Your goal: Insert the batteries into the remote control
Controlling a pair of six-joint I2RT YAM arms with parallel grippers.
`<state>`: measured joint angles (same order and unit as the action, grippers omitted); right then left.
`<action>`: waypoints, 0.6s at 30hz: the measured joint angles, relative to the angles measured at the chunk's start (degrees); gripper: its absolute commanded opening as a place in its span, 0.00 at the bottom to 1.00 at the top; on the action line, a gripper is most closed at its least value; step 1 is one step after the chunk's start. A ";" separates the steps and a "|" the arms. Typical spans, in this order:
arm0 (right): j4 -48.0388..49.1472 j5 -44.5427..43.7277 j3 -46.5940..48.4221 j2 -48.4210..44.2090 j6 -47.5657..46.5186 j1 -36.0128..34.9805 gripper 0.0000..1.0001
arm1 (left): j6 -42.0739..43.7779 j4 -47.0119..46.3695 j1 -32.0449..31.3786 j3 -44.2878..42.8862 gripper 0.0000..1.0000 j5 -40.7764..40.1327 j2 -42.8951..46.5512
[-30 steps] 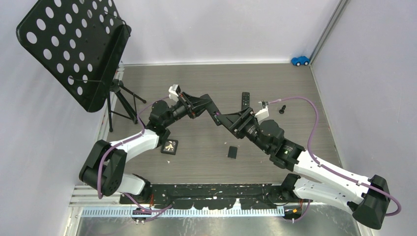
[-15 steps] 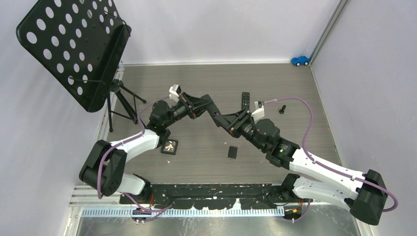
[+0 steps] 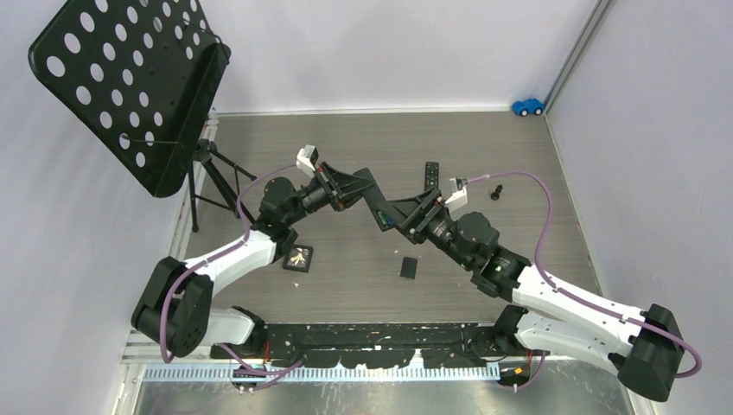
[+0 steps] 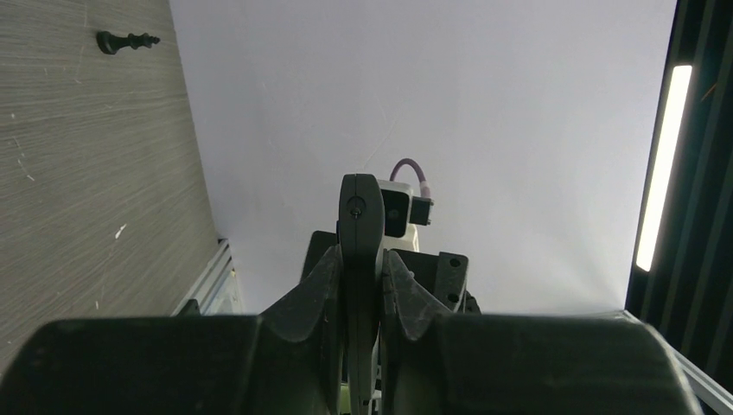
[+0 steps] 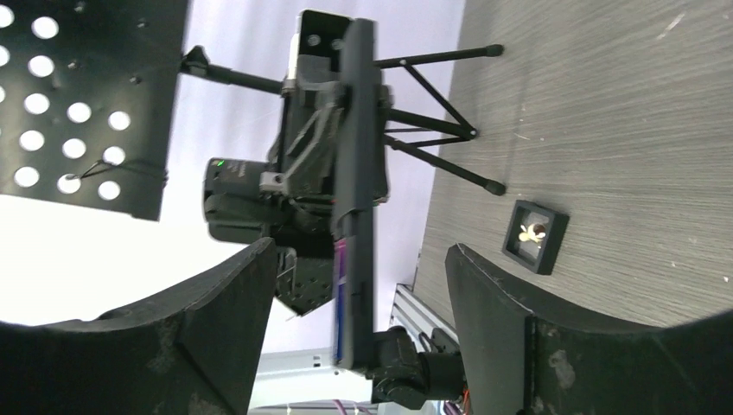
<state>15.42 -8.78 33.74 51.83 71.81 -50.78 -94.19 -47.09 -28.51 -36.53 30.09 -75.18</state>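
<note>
My left gripper (image 3: pixel 357 185) (image 4: pixel 360 261) is shut on a black remote control (image 3: pixel 378 207) (image 4: pixel 360 206), held edge-on above the table. In the right wrist view the remote control (image 5: pixel 358 130) stands upright, and a blue and purple battery (image 5: pixel 340 290) shows in its open back. My right gripper (image 3: pixel 400 217) (image 5: pixel 363 324) is open, its fingers (image 5: pixel 229 320) on either side of the remote's lower end without touching it. A second, green battery is in view beside the blue one. A small black cover plate (image 3: pixel 408 267) lies on the table.
A second black remote (image 3: pixel 431 179) lies on the table behind the grippers. A black chess piece (image 3: pixel 496 192) (image 4: pixel 126 40) is at the right, a framed black box (image 3: pixel 298 258) (image 5: pixel 535 235) at the left. A perforated music stand (image 3: pixel 130 86) on a tripod and a blue toy car (image 3: pixel 527 106) stand at the back.
The right gripper's jaws narrowed around the remote's end, then opened wide again. Both arms shifted slightly; the left gripper kept its hold on the remote.
</note>
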 measured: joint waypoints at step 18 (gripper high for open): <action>2.99 2.25 -2.99 -3.06 -1.62 0.31 0.22 | 2.12 0.70 0.04 -0.55 0.00 1.27 0.00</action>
<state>18.41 -6.52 30.74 48.77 70.19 -50.48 -92.07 -46.39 -28.47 -37.08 31.35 -75.18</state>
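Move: The right hand, open, has the remote control's battery end between its finger pads; the remote's middle lies about 3 cm ahead and 3 cm left, nearly level with it. The battery cover lies on the table some 26 cm below, 4 cm back and 4 cm right, and the second remote about 20 cm ahead, 11 cm right, also on the table. The left hand grips the remote by its far end, its middle some 3 cm back and 1 cm right. Back by about 1 cm and up some 1.5 cm the right hand goes, tipping its fingers up about 5 degrees, then it sinks again by roughly 1 cm while its wide-open fingers close. They pinch the battery end of the remote, one pad above and one below. The left hand keeps its grip and holds the remote nearly still in the air. ##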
